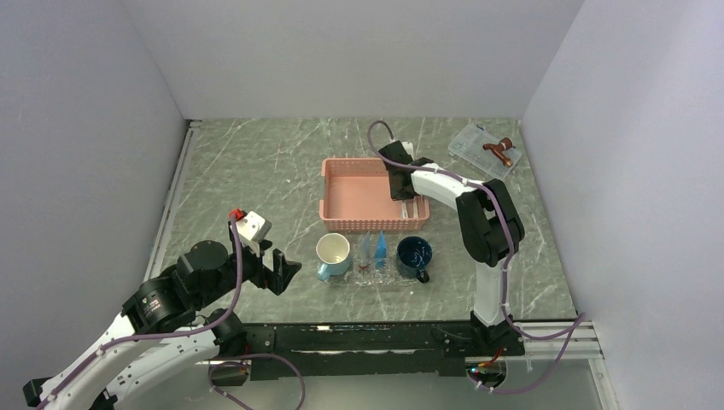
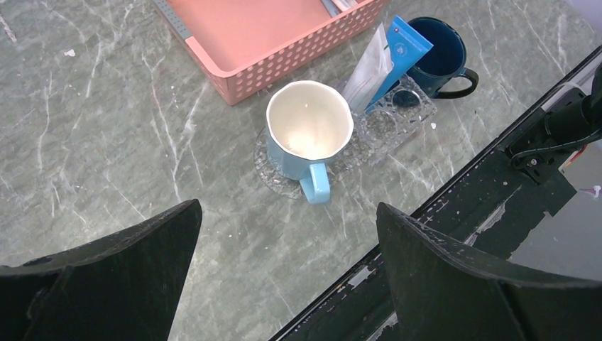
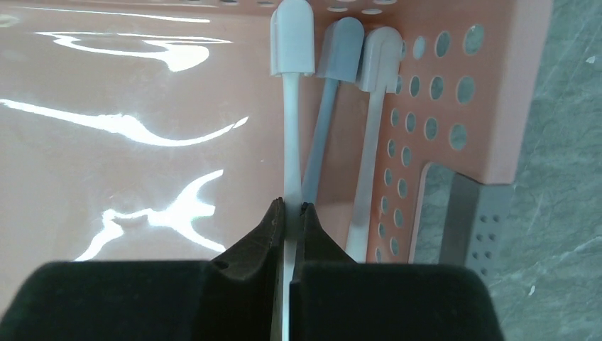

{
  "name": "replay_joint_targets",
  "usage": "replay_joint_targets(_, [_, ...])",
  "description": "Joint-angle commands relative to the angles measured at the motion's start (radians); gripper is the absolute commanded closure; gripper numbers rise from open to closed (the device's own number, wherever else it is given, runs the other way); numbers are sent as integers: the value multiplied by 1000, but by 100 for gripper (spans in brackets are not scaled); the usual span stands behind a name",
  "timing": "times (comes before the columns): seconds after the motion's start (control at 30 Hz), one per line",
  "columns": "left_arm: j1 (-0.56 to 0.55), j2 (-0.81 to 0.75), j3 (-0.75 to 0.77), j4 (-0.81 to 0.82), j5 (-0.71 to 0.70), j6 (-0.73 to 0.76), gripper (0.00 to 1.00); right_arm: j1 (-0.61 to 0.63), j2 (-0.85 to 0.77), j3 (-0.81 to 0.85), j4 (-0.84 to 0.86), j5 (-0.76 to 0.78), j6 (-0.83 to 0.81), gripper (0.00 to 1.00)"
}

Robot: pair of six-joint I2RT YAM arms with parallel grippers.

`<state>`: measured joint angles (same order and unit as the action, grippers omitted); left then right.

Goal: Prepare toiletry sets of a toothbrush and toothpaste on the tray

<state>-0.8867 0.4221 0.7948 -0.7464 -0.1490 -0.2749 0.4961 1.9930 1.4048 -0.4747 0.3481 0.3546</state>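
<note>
Three toothbrushes with capped heads lie side by side along the right wall of the pink basket (image 3: 497, 85). My right gripper (image 3: 292, 207) is shut on the thin white handle of the leftmost toothbrush (image 3: 292, 135); in the top view that gripper (image 1: 401, 184) reaches down into the basket (image 1: 359, 192). A blue toothpaste tube (image 2: 402, 51) and a whitish one lean on the clear tray (image 2: 419, 114), which sits in front of the basket (image 1: 380, 276). My left gripper (image 2: 287, 234) hangs open over bare table near the front edge, left of the tray (image 1: 277, 269).
A light blue mug (image 2: 309, 128) with a white inside stands on the tray's left end. At its right end is a dark blue mug (image 2: 440, 53). A small clear box (image 1: 484, 149) holding a brown piece lies at the back right. The black front rail (image 2: 454, 234) runs close by.
</note>
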Motion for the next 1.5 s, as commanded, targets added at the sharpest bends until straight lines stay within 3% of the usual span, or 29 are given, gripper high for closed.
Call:
replay_joint_targets(0.0, [10, 7, 7, 27, 20, 9, 1, -6, -118, -17, 48, -31, -1, 100])
replay_joint_targets(0.37, [22, 7, 4, 34, 39, 9, 1, -2, -305, -94, 118, -76, -33, 100])
replay_joint_targets(0.67, [31, -9, 0, 51, 77, -15, 1, 37, -606, -249, 259, -174, -49, 100])
replay_joint_targets(0.87, [32, -37, 5, 69, 105, -51, 1, 147, -821, -369, 343, -179, -27, 100])
replay_joint_targets(1.1, [32, -49, -17, 177, 167, -139, 1, 275, -1010, -476, 465, -218, 112, 100])
replay_joint_targets(1.47, [32, -45, -12, 280, 152, -268, 1, 516, -1043, -515, 614, -117, 277, 100])
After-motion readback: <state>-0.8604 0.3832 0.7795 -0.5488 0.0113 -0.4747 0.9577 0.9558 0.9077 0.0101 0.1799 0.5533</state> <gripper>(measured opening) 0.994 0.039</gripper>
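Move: The pinched white toothbrush is already in the right fingers, low in the basket, roughly 28 cm ahead, 28 cm right and 20 cm below the open left gripper. From the right hand the clear tray is about 16 cm back and 10 cm left; on it, the light-blue mug is 20 cm left and 16 cm back, the blue toothpaste 7 cm left and 14 cm back. The blue toothbrush lies 2 cm to the right, about 1 cm ahead. The white toothbrush, still pinched, is raised out of the basket by the right hand, nearly straight up at first, then also back about 20 cm and left some 12 cm, towards the left hand. The right wrist swings from steeply down to nearly level, fingers pointing forward-left. The left gripper, wide open and empty, later rises about 5 cm and eases right, rolling some 20 degrees. ##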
